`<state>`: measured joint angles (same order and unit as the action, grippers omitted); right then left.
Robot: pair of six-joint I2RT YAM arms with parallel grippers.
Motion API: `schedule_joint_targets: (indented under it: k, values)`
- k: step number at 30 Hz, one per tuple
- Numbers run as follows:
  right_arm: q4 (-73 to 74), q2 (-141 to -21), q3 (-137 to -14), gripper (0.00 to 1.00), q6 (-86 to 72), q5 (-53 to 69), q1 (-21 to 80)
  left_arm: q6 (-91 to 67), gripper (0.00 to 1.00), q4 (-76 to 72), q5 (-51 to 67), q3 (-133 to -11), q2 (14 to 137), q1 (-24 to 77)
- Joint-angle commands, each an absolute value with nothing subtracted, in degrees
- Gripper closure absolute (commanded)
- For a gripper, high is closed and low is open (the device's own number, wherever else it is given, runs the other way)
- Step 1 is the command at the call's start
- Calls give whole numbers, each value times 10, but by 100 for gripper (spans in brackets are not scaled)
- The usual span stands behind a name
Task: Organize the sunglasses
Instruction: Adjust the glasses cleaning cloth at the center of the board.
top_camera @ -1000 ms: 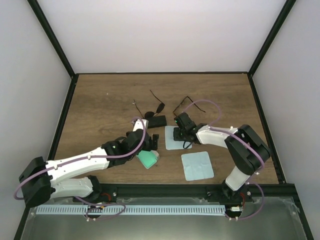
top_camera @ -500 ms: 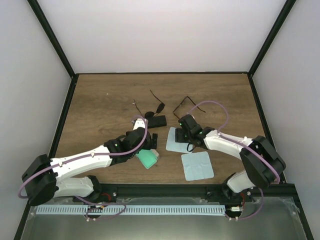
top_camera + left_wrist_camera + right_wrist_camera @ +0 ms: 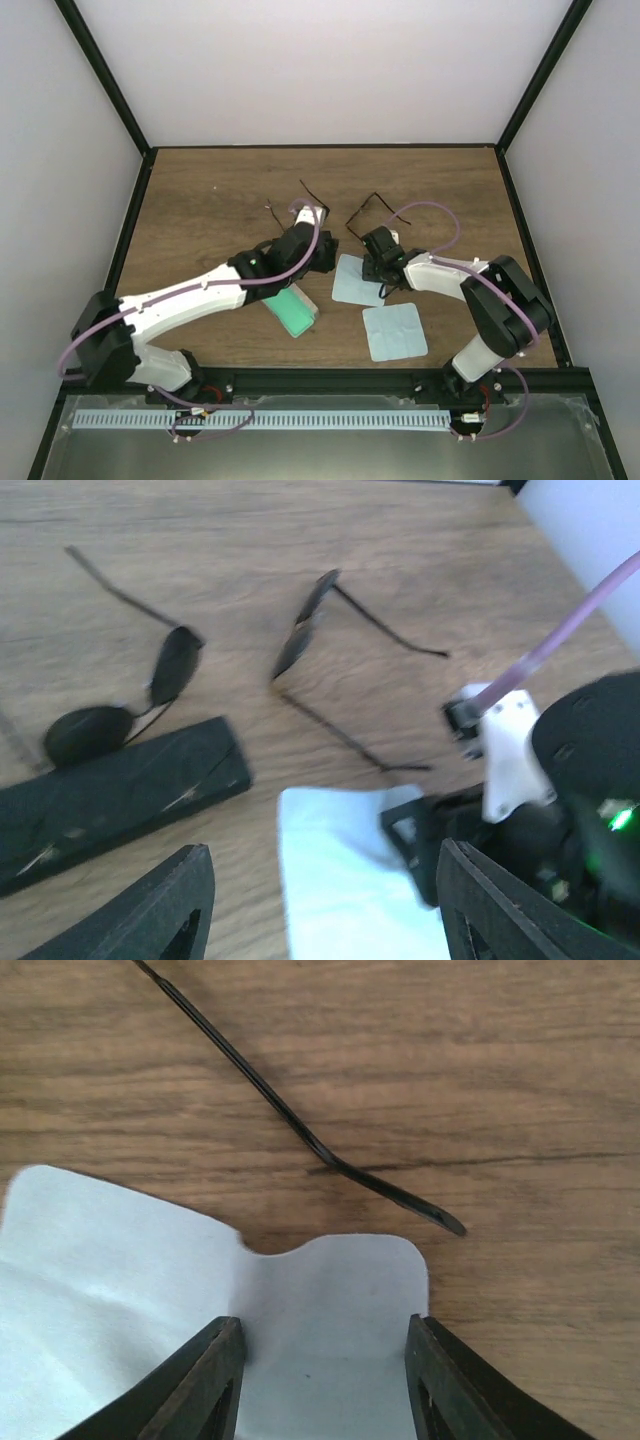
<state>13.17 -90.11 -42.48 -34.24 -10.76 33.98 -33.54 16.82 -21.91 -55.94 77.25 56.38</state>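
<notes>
Two pairs of sunglasses lie on the wooden table. In the left wrist view one pair of sunglasses (image 3: 160,685) rests against a black case (image 3: 110,790), and the other pair (image 3: 305,630) lies unfolded to its right. My left gripper (image 3: 322,880) is open, hovering near the black case and a light blue cloth (image 3: 340,880) with nothing between its fingers. My right gripper (image 3: 322,1335) is open, its fingers astride the buckled edge of that same cloth (image 3: 300,1360). A thin sunglasses arm (image 3: 290,1120) lies on the wood just beyond it.
A second light blue cloth (image 3: 393,331) lies near the front edge. A clear case with a green insert (image 3: 293,311) sits beside my left arm. The two grippers are close together near the first cloth (image 3: 352,283). Black frame rails border the table.
My left arm swung away from the green case, farther back and right, over the black case. Its jaws narrowed somewhat. My right gripper shifted slightly on the cloth, whose edge buckled.
</notes>
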Motion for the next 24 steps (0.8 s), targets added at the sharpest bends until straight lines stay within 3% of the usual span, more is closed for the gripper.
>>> schedule_joint_targets:
  k: [1,10,18,24]
  values:
    - [108,-914,-439,56,-347,-138,340,-293,38,144,-144,-625,863,547]
    - [101,-938,-441,51,-351,-167,336,-281,39,113,-82,-698,1086,541]
    - [90,-925,-436,51,-354,-182,330,-276,42,89,-65,-642,1094,499]
    - [76,-918,-429,52,-354,-170,316,-283,36,76,-79,-632,1094,471]
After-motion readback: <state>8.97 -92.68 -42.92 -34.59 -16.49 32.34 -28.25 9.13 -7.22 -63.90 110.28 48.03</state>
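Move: The light blue cleaning cloth lies under the right hand's fingertips, its middle about 2 cm back and 2 cm to the left of them, roughly 1 cm below. Beyond it, about 18 cm ahead and 1 cm to the right, are the sunglasses; the second cloth is some 16 cm back and 5 cm to the right. From the left hand the cleaning cloth is about 1 cm ahead, 8 cm right and 18 cm down, and the black case 11 cm ahead, 1 cm left. With its half-open fingertips still on the cloth near the far right corner, the right hand slides forward and a little right, about 3 cm at table height, pushing that corner out towards the sunglasses' near temple. The left hand swings right, then drops some 17 cm and eases forward and slightly back left, its fingers tilting steeper down about 20 degrees and staying part open as they come low over the cloth's left edge. ##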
